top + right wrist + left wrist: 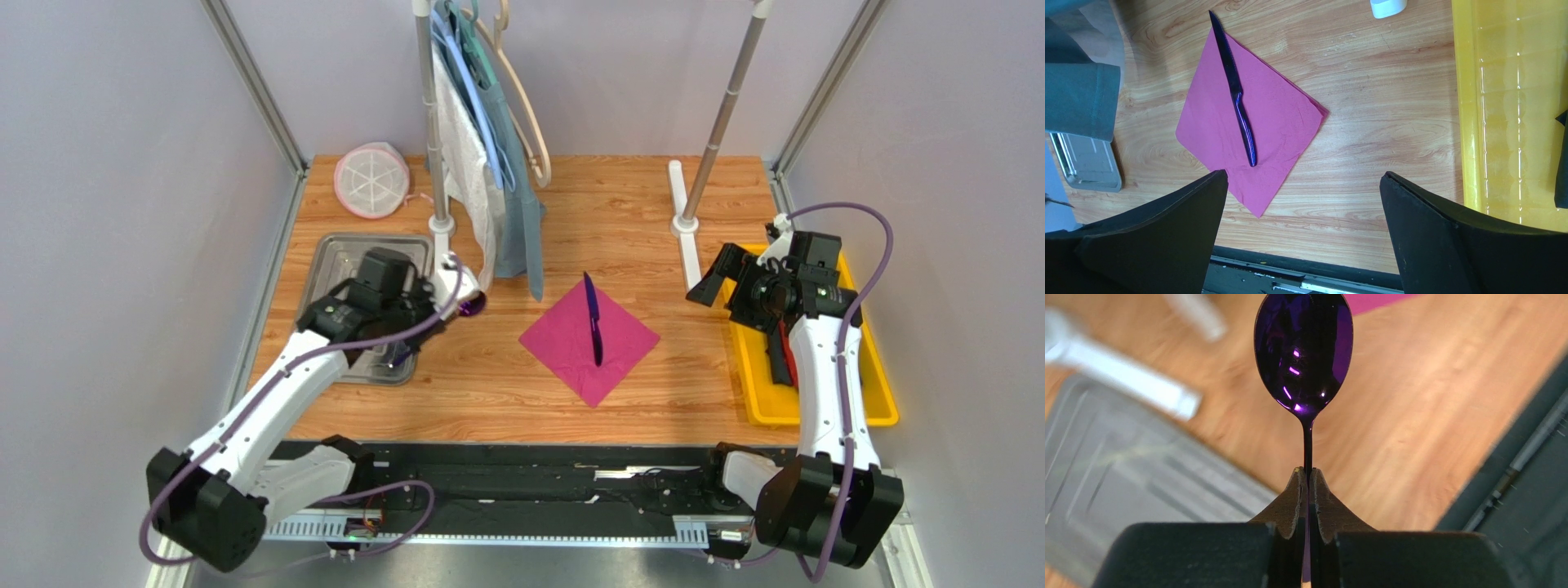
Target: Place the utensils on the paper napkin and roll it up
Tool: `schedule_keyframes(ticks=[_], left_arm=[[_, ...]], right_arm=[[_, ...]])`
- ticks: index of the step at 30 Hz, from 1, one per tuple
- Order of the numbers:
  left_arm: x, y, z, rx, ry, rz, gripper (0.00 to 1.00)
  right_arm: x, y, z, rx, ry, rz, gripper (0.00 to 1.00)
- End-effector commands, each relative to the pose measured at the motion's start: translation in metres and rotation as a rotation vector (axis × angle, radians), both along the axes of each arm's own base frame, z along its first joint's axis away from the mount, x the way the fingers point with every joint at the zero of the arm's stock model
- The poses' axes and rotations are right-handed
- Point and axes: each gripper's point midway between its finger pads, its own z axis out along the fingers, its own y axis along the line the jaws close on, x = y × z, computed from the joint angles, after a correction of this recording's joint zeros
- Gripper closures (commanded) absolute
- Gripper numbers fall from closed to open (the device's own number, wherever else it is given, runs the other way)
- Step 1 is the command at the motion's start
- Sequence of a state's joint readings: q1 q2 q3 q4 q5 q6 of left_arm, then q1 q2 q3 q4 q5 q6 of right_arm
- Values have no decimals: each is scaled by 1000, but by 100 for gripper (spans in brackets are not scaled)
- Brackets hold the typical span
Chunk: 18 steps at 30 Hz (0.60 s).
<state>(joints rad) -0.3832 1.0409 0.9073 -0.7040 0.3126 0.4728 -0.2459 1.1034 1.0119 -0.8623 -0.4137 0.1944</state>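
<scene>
The magenta paper napkin (pixel 564 343) (pixel 1281 119) lies as a diamond on the wooden table, mid-centre. A dark-purple knife (pixel 594 321) (pixel 1239 104) rests on it, its blade tip reaching past the far corner. My left gripper (pixel 444 300) (pixel 1307 474) is shut on the thin handle of a purple spoon (pixel 1304 349) (pixel 472 309), which it holds above the table between the metal tray and the napkin, bowl pointing toward the napkin. My right gripper (pixel 715 279) (pixel 1303 177) hangs wide open and empty to the right of the napkin, beside the yellow tray.
A metal tray (pixel 334 260) (pixel 1118 478) sits under the left arm. A yellow tray (pixel 877 398) (pixel 1499 110) with dark and red items lies at the right edge. A garment rack with hanging clothes (pixel 497 172) stands behind the napkin; its white feet (pixel 682 214) rest on the table. A round pink-and-white mesh object (pixel 371 180) sits back left.
</scene>
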Motion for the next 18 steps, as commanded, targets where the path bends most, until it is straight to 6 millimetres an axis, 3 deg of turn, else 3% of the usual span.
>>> schedule_keyframes(ticks=[1, 2, 3, 4, 5, 6, 8, 9, 10, 12, 18], left_arm=[[-31, -76, -9, 29, 43, -196, 100], [-33, -92, -6, 25, 60, -208, 100], [-36, -122, 16, -10, 42, -244, 100], [-34, -139, 2, 5, 122, -191, 100], [-32, -154, 5, 1, 140, -178, 100], [-28, -183, 7, -14, 172, -138, 100], [-20, -210, 6, -14, 183, -80, 100], [-14, -231, 22, -70, 189, 16, 100], [-10, -244, 1, -49, 235, 66, 100], [11, -262, -10, -71, 273, 252, 100], [57, -279, -39, -142, 521, 627, 100]], right_arm=[[8, -2, 19, -9, -81, -11, 0], [8, -3, 19, -9, -81, -13, 0], [8, -3, 19, -9, -79, -10, 0], [8, -3, 19, -12, -80, -12, 0], [8, -4, 19, -14, -81, -14, 0], [8, -4, 18, -13, -76, -14, 0], [10, -5, 17, -15, -74, -21, 0], [10, -5, 17, -13, -74, -20, 0], [11, -5, 17, -14, -73, -19, 0], [10, -4, 17, -10, -68, -17, 0], [7, -1, 22, -2, -80, -9, 0]])
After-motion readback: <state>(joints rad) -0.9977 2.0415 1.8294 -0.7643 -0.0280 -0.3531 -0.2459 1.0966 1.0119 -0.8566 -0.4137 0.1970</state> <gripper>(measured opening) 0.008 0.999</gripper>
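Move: The napkin that the spoon, already in the left hand, is bound for has its middle some 26 cm to this hand's right, 4 cm ahead and 15 cm below. The knife on it lies about 27 cm right and 10 cm ahead; the metal tray is roughly 19 cm left and 12 cm ahead. From the idle right hand the napkin is some 21 cm left, 2 cm ahead, 16 cm down. Keeping the spoon pinched, the left hand sweeps some 30 cm right, bowing back then forward, over the napkin. ##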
